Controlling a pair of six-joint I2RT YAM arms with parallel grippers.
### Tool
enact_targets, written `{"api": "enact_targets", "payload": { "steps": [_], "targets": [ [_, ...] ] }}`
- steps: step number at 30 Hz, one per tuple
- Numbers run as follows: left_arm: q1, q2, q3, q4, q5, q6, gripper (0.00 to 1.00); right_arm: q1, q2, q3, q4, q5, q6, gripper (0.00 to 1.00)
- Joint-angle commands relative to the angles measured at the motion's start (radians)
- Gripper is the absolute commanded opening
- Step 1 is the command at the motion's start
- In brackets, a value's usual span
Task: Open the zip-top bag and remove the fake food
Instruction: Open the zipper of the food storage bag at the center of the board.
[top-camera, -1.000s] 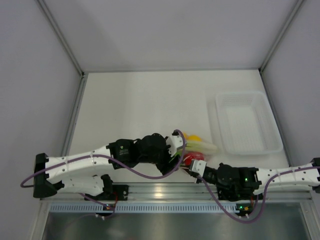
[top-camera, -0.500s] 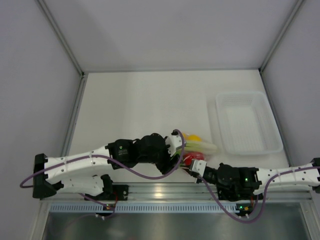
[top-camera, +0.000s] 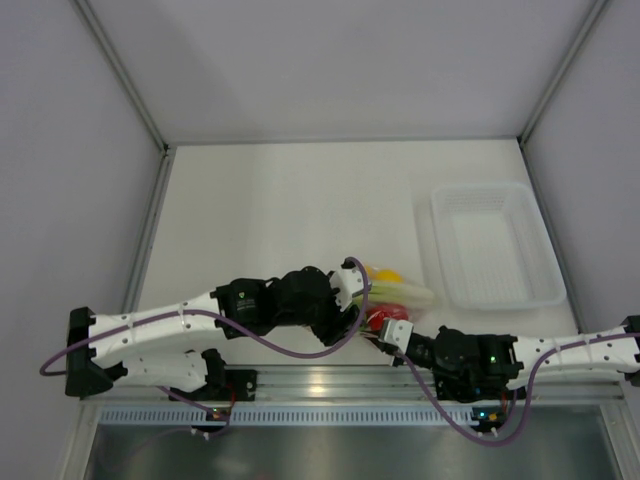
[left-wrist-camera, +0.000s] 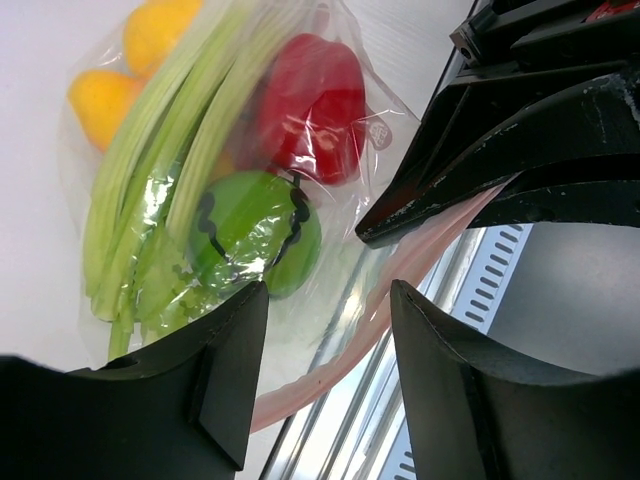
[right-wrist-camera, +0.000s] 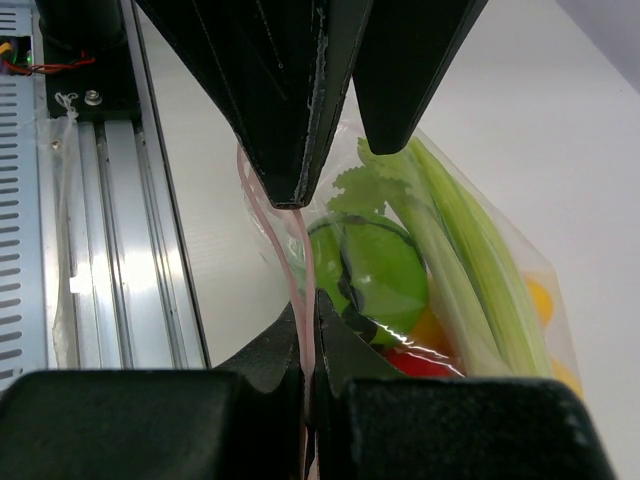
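The zip-top bag (top-camera: 398, 291) lies near the table's front edge. Through its clear plastic I see the fake food: a red pepper (left-wrist-camera: 315, 100), a green ball (left-wrist-camera: 250, 235), pale green stalks (left-wrist-camera: 150, 170) and yellow pieces (left-wrist-camera: 100, 100). My right gripper (right-wrist-camera: 312, 312) is shut on the bag's pink zip strip (right-wrist-camera: 300, 250), pinching it from the near side. My left gripper (left-wrist-camera: 328, 300) is open above the same strip (left-wrist-camera: 340, 365), which runs through the gap between its fingers without touching either. In the top view the two grippers (top-camera: 352, 305) (top-camera: 384, 340) meet at the bag's near end.
A translucent white tray (top-camera: 448, 290) stands right of the bag toward the back. An aluminium rail (top-camera: 320, 380) runs along the near edge just in front of the grippers. White walls close in the table on the left, right and far sides.
The left gripper's jaws have narrowed a little around the zip strip. Bag and right arm have not moved.
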Motion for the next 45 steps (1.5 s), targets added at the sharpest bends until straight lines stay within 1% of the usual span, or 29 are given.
{"api": "enact_targets", "payload": {
  "steps": [1,8,11,15,17,20,24,30,33,36,39,40,41,42,43,45],
  "targets": [
    [-0.003,-0.005,0.002,0.059,-0.002,0.008,0.58,0.018,-0.010,0.013,0.032,0.004,0.012,0.00],
    [-0.003,-0.003,-0.052,0.108,0.108,-0.002,0.55,0.017,-0.016,0.013,0.030,0.010,0.014,0.00],
    [-0.003,-0.005,-0.064,0.114,0.120,0.001,0.53,0.018,-0.013,0.018,0.024,0.018,0.020,0.00],
    [-0.004,-0.008,-0.077,0.116,0.098,0.002,0.51,0.018,-0.022,0.021,0.015,0.019,0.032,0.00],
    [-0.003,-0.011,-0.084,0.117,0.050,0.005,0.50,0.018,-0.033,0.023,0.012,0.013,0.041,0.00],
    [-0.004,-0.011,-0.093,0.125,-0.011,0.019,0.46,0.016,-0.082,0.016,0.017,0.016,0.063,0.00],
    [-0.004,0.006,-0.087,0.127,-0.024,0.042,0.46,0.016,-0.141,0.030,0.024,0.009,0.087,0.00],
    [-0.004,0.000,-0.078,0.131,-0.080,0.051,0.45,0.017,-0.186,0.096,-0.068,-0.005,0.074,0.00],
    [-0.004,-0.022,-0.058,0.130,-0.103,0.065,0.33,0.016,-0.169,0.110,-0.111,-0.002,0.069,0.00],
    [-0.004,-0.037,-0.048,0.128,-0.128,0.085,0.29,0.016,-0.171,0.108,-0.118,-0.004,0.067,0.00],
    [-0.004,-0.046,-0.037,0.128,-0.102,0.085,0.26,0.016,-0.184,0.104,-0.117,-0.004,0.063,0.00],
    [-0.004,-0.046,-0.032,0.128,-0.094,0.085,0.18,0.016,-0.186,0.104,-0.118,-0.005,0.061,0.00],
    [-0.004,-0.045,-0.028,0.130,-0.088,0.085,0.14,0.016,-0.185,0.104,-0.120,-0.004,0.058,0.00],
    [-0.004,-0.039,-0.024,0.130,-0.084,0.084,0.11,0.016,-0.183,0.107,-0.120,-0.002,0.057,0.00],
    [-0.004,-0.034,-0.012,0.130,-0.077,0.084,0.05,0.016,-0.181,0.108,-0.120,-0.001,0.054,0.00],
    [-0.004,-0.016,-0.001,0.131,-0.074,0.087,0.01,0.016,-0.177,0.118,-0.120,-0.002,0.046,0.00]
  ]
}}
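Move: From the left gripper, the stretch of zipper lip to be pinched runs between or just below the open fingertips, about 1 cm ahead and 1 cm down; the green fruit lies some 5 cm ahead, 5 right and 9 below, the red pepper about 6 ahead, 10 right and 10 below. From the right gripper, which already holds the zipper's right end, that stretch is roughly 7 cm left, 1 ahead, 3 higher. Dip the left gripper about 2 cm and slightly back, then bring it some 3 cm forward along the bag's mouth, ease it up and shut the fingers on the forward zipper lip, leaving the near lip outside. Meanwhile keep the right pinch on the zipper's end and raise it about 4 cm, drawing slightly right, fingers tipping up. ##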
